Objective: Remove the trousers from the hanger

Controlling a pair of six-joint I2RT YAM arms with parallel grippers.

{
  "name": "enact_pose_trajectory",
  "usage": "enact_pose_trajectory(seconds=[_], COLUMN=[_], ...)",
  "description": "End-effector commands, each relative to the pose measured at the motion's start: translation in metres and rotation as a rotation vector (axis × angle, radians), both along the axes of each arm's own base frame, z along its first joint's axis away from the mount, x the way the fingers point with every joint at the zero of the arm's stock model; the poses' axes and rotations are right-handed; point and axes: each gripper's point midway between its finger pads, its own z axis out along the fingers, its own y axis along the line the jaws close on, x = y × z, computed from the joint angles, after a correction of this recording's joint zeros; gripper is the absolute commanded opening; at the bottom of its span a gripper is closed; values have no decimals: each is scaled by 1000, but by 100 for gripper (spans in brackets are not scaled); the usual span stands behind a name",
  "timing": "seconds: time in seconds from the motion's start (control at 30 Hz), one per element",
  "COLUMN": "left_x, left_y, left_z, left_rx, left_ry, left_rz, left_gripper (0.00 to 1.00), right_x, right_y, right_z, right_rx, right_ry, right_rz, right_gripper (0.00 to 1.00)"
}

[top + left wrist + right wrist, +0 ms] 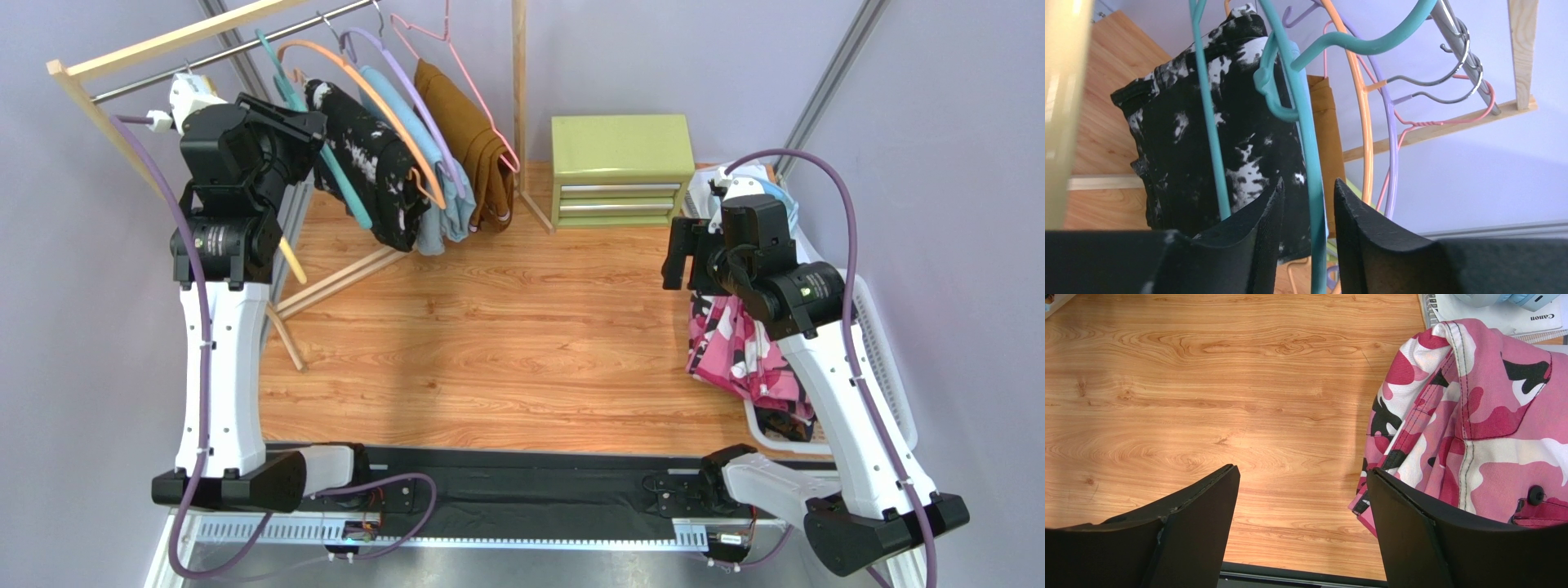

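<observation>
The pink camouflage trousers point(736, 355) point(1487, 416) lie heaped at the table's right side, spilling over the basket's edge, off any hanger. My right gripper point(682, 255) point(1303, 473) hovers just left of them, open, with only bare wood between its fingers. At the rack, my left gripper point(309, 123) point(1308, 184) is open a little. A thin bar of the teal hanger point(285, 76) point(1310, 147) runs between its fingers with a gap on each side. A black garment with white splotches point(368, 172) point(1198, 141) hangs on the orange hanger.
A wooden clothes rack point(147, 52) with a metal rail stands at the back left, carrying orange, purple and pink hangers, a light blue garment point(432, 227) and a brown garment point(472, 147). A green drawer box point(620, 165) sits at the back. A white basket point(886, 355) is at the right.
</observation>
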Motion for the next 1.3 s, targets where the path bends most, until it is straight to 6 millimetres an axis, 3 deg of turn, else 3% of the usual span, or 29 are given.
enact_pose_trajectory(seconds=[0.0,0.23,0.27,0.33,0.43,0.6,0.77,0.83,1.03,1.27], left_x=[-25,-57,-61,-77,-103,-138,-178,-191,-225,-254], left_y=[1,-9,-11,-18,-36,-79,-132,-147,-173,-201], left_z=[14,34,33,41,52,57,62,55,43,-3], left_rx=[2,18,25,32,62,79,123,114,126,73], left_ry=[-50,-101,-95,-121,-173,-271,-365,-341,-353,-284], left_rz=[-3,-66,-76,-119,-226,-494,-899,-1065,-1286,-1443], left_gripper=[44,60,74,88,93,94,96,99,99,100], right_x=[0,-2,-3,-4,-6,-10,-13,-12,-13,-18], right_y=[5,9,10,12,15,26,46,55,80,100], right_z=[17,18,19,19,19,20,6,5,-16,-33], right_rx=[37,68,72,84,105,178,283,340,496,636], right_ry=[-63,-51,-52,-45,-37,-25,22,29,111,176], right_rz=[13,20,21,26,30,45,73,86,87,94], right_gripper=[81,81,81,81,81,81,81,81,81,82])
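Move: The emptied teal hanger is still between my left fingers, its middle about 4 cm ahead and level. The orange hanger with the black trousers has its middle about 5 cm ahead and 8 to the right, level; the trousers hang some 13 cm lower. From my right hand the orange hanger is roughly 10 cm ahead, 54 left and 20 up; the pink trousers lie about 18 right, 4 back and 20 below. I finish opening my left fingers, let the teal hanger go and draw back about 22 cm, soon swinging some 19 cm right as the hand turns clockwise by about 75 degrees; it rises some 6 cm, then sinks again. My empty right hand, still open, drifts left about 8 cm, then down 5 as well, rolling its left side up, away from the pink trousers. ##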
